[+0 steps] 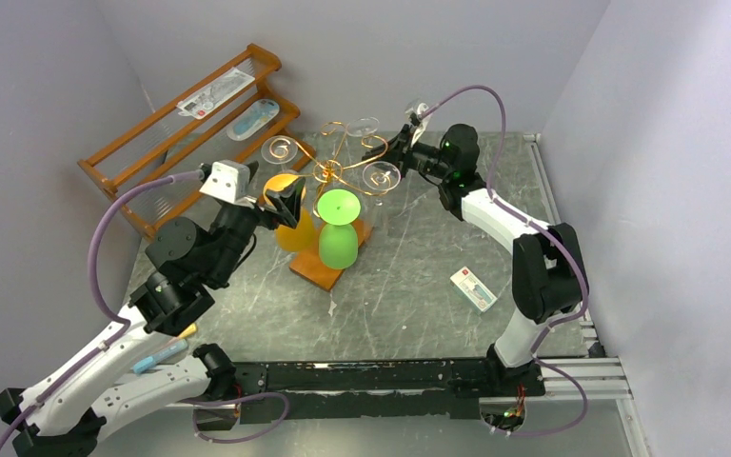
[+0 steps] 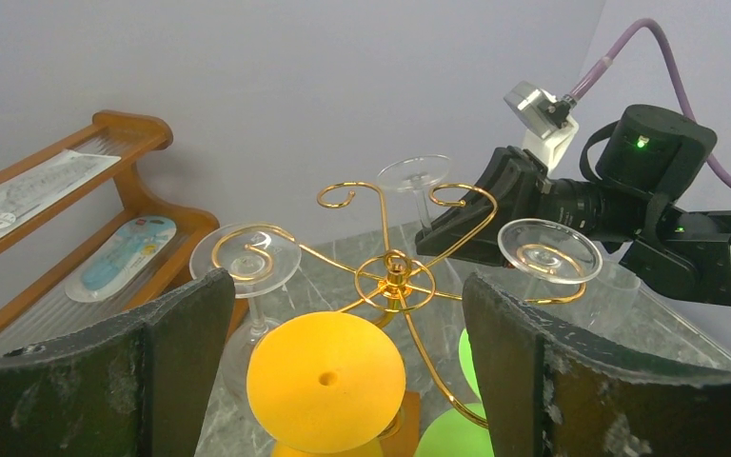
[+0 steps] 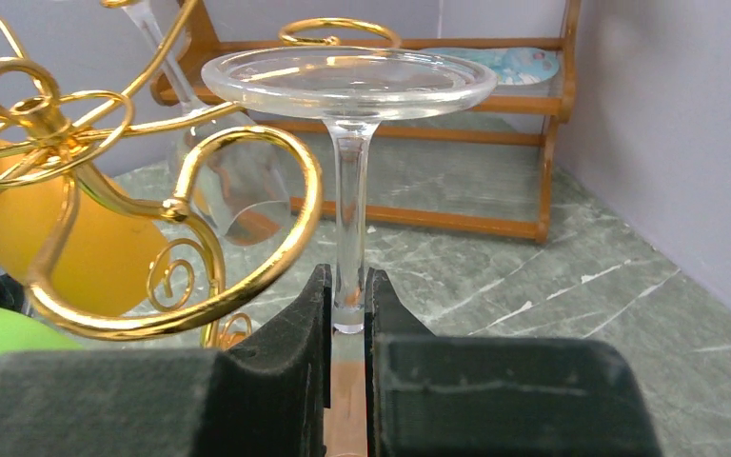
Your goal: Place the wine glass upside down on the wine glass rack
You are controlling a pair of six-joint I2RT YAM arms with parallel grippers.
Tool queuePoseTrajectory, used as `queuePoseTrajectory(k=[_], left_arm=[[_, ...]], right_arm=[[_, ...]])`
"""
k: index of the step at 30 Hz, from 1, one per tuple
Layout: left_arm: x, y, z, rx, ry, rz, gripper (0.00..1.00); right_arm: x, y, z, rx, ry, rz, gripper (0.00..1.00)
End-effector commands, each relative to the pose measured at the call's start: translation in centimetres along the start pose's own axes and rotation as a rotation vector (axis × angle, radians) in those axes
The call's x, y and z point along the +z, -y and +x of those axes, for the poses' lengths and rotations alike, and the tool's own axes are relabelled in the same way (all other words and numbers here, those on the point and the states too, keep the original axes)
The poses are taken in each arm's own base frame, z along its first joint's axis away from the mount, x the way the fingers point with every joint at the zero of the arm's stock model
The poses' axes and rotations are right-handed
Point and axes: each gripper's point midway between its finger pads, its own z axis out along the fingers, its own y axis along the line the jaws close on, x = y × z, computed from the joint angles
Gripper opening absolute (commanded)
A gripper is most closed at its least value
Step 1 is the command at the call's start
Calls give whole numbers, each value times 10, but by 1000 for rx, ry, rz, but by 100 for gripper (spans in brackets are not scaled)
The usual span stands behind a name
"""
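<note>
A clear wine glass [image 3: 347, 81] is held upside down, foot uppermost, with my right gripper [image 3: 347, 286] shut on its stem. The foot [image 2: 549, 250] is level with a scroll arm of the gold wine glass rack [image 1: 328, 171], and the stem stands just beside that arm's curl [image 3: 247, 190]. I cannot tell whether the foot rests on the arm. My left gripper [image 2: 347, 286] is open on the rack's near left side, its fingers either side of an orange glass's foot [image 2: 326, 381] without touching it. My right gripper [image 1: 402, 152] reaches in from the back right.
Two more clear glasses [image 1: 281, 150] [image 1: 364, 126] hang on the rack, beside an orange one [image 1: 290, 228] and a green one [image 1: 338, 228] over the wooden base. A slatted wooden shelf [image 1: 190, 133] stands back left. A card [image 1: 473, 288] lies on the table.
</note>
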Motion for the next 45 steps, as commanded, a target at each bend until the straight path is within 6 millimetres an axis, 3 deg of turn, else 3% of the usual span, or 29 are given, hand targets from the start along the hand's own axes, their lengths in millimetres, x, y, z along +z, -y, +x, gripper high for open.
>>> queuePoseTrajectory(k=[1, 16, 27, 39, 45], left_arm=[[0, -2, 0, 3, 1, -12, 93], [2, -2, 4, 10, -10, -15, 93], [3, -2, 5, 13, -13, -17, 93], [4, 1, 7, 12, -18, -9, 93], [3, 2, 6, 7, -17, -3, 93]], right_arm=[[-4, -13, -26, -81, 59, -55, 0], [-8, -27, -15, -93, 39, -121, 0], [-18, -48, -6, -114, 9, -216, 0], [-29, -60, -19, -154, 52, -207, 0], [-35, -50, -31, -167, 102, -118, 0]])
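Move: The empty hook for the right hand's inverted clear glass is about 4 cm back, barely 1 cm left and 3 cm above the right hand. The hung clear glass is some 12 cm back, 1 cm right and 3 cm above. The far empty hook lies 9 cm left, 1 cm ahead and 3 cm up. From the left hand, the first hook is roughly 14 cm ahead, 17 cm right and 9 cm below. Keep the right fingers shut on the stem just under the glass's foot. Draw the inverted glass back about 6 cm at nearly constant height, with its foot above the gold hook and the stem coming round to the hook's near side. Meanwhile swing the hand about 10 degrees counter-clockwise, bringing the fingers closer to pointing straight left. ##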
